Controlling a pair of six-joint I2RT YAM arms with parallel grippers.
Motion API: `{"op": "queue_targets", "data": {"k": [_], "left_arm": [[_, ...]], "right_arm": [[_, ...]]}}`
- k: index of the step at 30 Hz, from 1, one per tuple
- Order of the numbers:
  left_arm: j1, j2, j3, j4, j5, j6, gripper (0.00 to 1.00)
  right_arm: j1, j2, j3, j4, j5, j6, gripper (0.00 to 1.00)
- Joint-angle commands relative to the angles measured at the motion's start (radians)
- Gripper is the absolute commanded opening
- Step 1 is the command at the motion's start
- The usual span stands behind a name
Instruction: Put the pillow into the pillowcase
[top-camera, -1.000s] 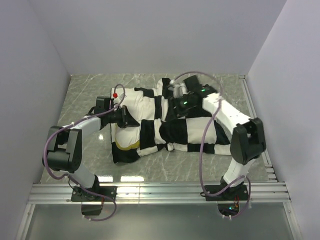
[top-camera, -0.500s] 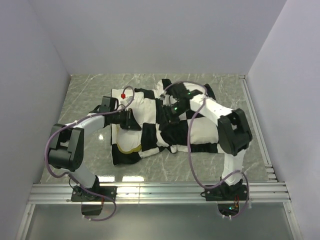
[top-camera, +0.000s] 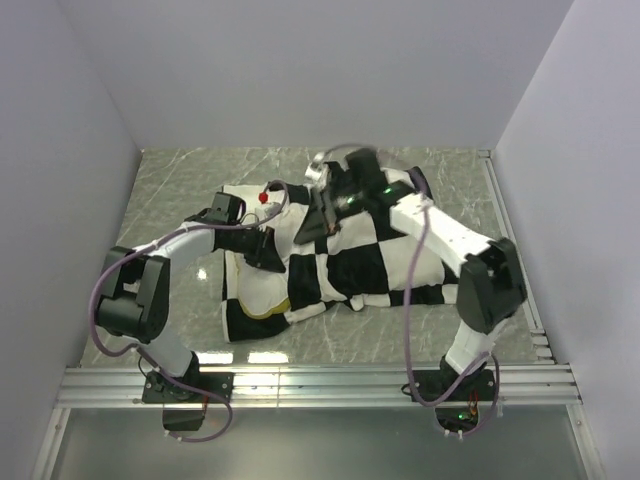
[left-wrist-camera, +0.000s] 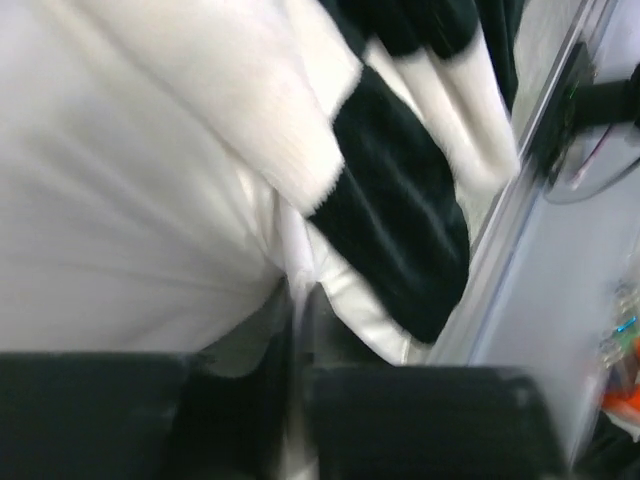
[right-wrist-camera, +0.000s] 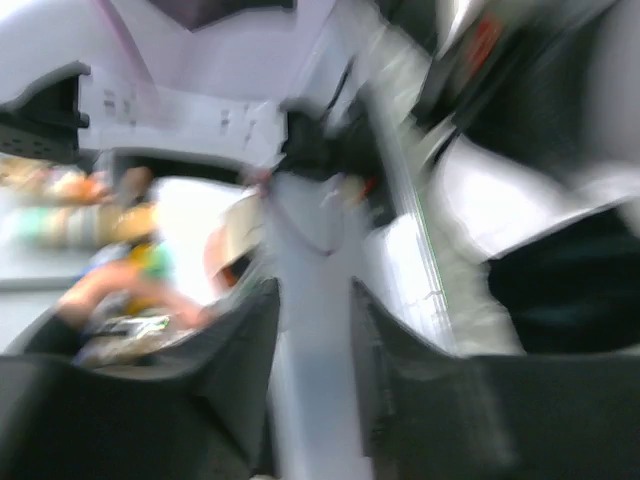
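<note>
The black-and-white checkered pillowcase (top-camera: 370, 265) lies across the middle of the table. The cream pillow (top-camera: 250, 285) sticks out of its left end, with a yellow band along the pillow's near edge. My left gripper (top-camera: 270, 258) sits where pillow and case meet. In the left wrist view this left gripper (left-wrist-camera: 298, 340) is shut on a thin white fold, seemingly the pillowcase's (left-wrist-camera: 400, 220) inner edge, beside the smooth pillow (left-wrist-camera: 120, 200). My right gripper (top-camera: 312, 222) hovers over the case's far left part. In its blurred wrist view the right gripper (right-wrist-camera: 312, 330) is open, with nothing between its fingers.
The marble tabletop (top-camera: 170, 180) is boxed in by pale walls on three sides. A metal rail (top-camera: 510, 250) runs along the right edge and another rail (top-camera: 320, 385) along the front by the arm bases. Cables loop above both arms.
My left gripper has moved nearer, still shut. The right arm has swung and its gripper has gone left, with its jaws narrowing. The pillowcase covers about as much of the pillow as before.
</note>
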Motion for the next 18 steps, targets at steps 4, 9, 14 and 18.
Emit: {"op": "queue_targets", "data": {"k": [4, 9, 14, 18], "left_arm": [[0.140, -0.136, 0.121, -0.420, 0.023, 0.455, 0.57], [0.147, -0.196, 0.212, -0.317, -0.118, 0.435, 0.72], [0.156, -0.085, 0.290, -0.107, -0.325, 0.271, 0.80], [0.155, 0.060, 0.379, -0.040, -0.420, 0.173, 0.86]], "right_arm": [[-0.236, 0.003, 0.327, -0.292, 0.610, -0.326, 0.59], [-0.259, 0.184, 0.582, -0.281, 0.887, -0.340, 0.67], [-0.237, 0.390, 0.767, -0.217, 0.996, -0.229, 0.73], [-0.236, 0.465, 0.785, -0.110, 0.985, -0.128, 0.79]]}}
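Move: The pillowcase's far middle edge lies about 30 cm ahead of the right hand, 7 cm to its right and 20 cm below; the case's far right corner is some 28 cm ahead and 28 cm to the right. From the left hand, closed on white cloth, the case's far left corner is roughly 18 cm ahead, 11 cm left and slightly lower; the pillow's near yellow corner is 11 cm back, 2 cm left. Right hand sweeps some 30 cm forward towards the far edge, opening wider; left releases the cloth, rising forward-left. ##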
